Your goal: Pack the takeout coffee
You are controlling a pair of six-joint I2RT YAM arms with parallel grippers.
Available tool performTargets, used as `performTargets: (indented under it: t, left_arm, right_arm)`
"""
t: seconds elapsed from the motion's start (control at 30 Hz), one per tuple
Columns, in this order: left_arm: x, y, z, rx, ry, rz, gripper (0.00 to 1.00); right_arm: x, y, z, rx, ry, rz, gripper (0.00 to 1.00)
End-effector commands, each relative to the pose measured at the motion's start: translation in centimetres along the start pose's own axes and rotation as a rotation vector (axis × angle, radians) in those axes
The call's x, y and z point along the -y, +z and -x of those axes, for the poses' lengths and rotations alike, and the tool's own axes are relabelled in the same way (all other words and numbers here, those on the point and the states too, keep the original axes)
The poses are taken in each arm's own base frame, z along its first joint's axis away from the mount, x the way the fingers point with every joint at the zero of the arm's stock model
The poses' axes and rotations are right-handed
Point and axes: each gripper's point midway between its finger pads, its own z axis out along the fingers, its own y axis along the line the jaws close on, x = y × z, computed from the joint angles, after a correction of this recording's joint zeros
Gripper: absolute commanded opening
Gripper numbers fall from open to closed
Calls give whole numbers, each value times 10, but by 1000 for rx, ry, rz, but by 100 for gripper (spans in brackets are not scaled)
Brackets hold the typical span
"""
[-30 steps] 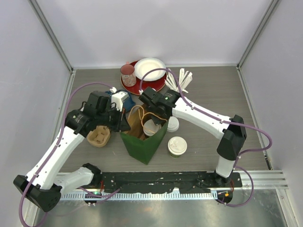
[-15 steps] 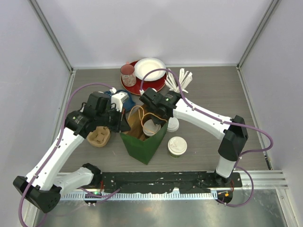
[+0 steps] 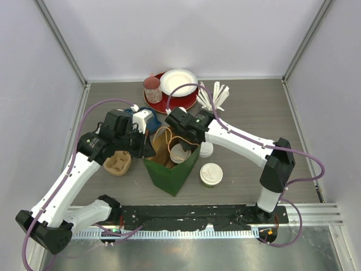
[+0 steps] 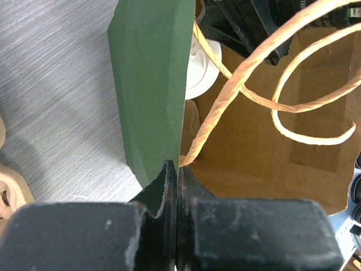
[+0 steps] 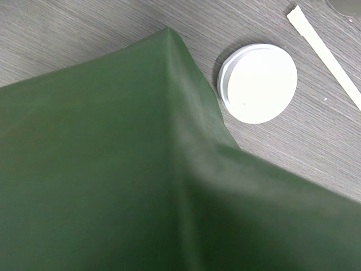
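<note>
A green paper bag with a brown inside and twine handles stands open at the table's middle. My left gripper is shut on the bag's left rim; in the left wrist view the jaws pinch the green wall. My right gripper reaches into the bag's mouth and is letting go of a tilted coffee cup, white in the left wrist view. The right wrist view shows the bag's outer wall; its fingers are hidden. A second lidded green cup stands right of the bag.
A loose white lid lies by the bag, also in the right wrist view. A cardboard cup carrier lies left. Behind are a red plate with a white plate, a pink cup and wooden stirrers.
My right gripper and the cup have stayed about where they were in the bag's mouth. The left gripper has kept its hold on the rim.
</note>
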Motion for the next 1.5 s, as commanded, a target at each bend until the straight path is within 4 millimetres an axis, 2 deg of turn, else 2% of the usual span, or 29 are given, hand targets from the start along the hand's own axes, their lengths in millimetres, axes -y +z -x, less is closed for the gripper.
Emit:
performTargets:
  t: [0.0,0.17,0.43,0.7,1.0,1.47]
  left_arm:
    - [5,-4,9,47,41,-21,0]
    - [6,-5,9,48,43,-21,0]
    - [6,-5,11,39,53,-21,0]
    - [3,-6,10,29,68,-7,0]
    - [1,-8,9,24,89,4,0]
    - [2,-9,10,22,95,3,0]
  right_arm:
    - [0,-13,6,25,27,-11,27]
    - [-2,-30,17,79,42,-6,41]
    - [2,-53,29,155,77,-12,47]
    - [3,-69,38,223,98,-1,68]
    - [-2,-84,48,304,94,36,82]
    - [-11,-130,66,536,127,207,85]
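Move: The lidded coffee cup in the bag sits right beside my barely parted right fingertips, its middle about 4 cm to their left, 3 cm back and 5 cm below. The second lidded cup stands outside the bag, some 10 cm back, 7 cm right and 7 cm below my right hand; the lid stack is about 3 cm ahead, 6 cm right and 12 cm down. From my left hand, the bagged cup is roughly 10 cm right, 3 cm ahead and 12 cm below. I spread my right fingers from barely parted to nearly wide, coming free of the cup, and draw that hand almost straight up about 11 cm towards the bag's mouth and out, faster at the end. Late in the rise the wrist tilts some 25 degrees, swinging the fingertips forward and left. My left hand stays put, still pinching the bag's left rim. ##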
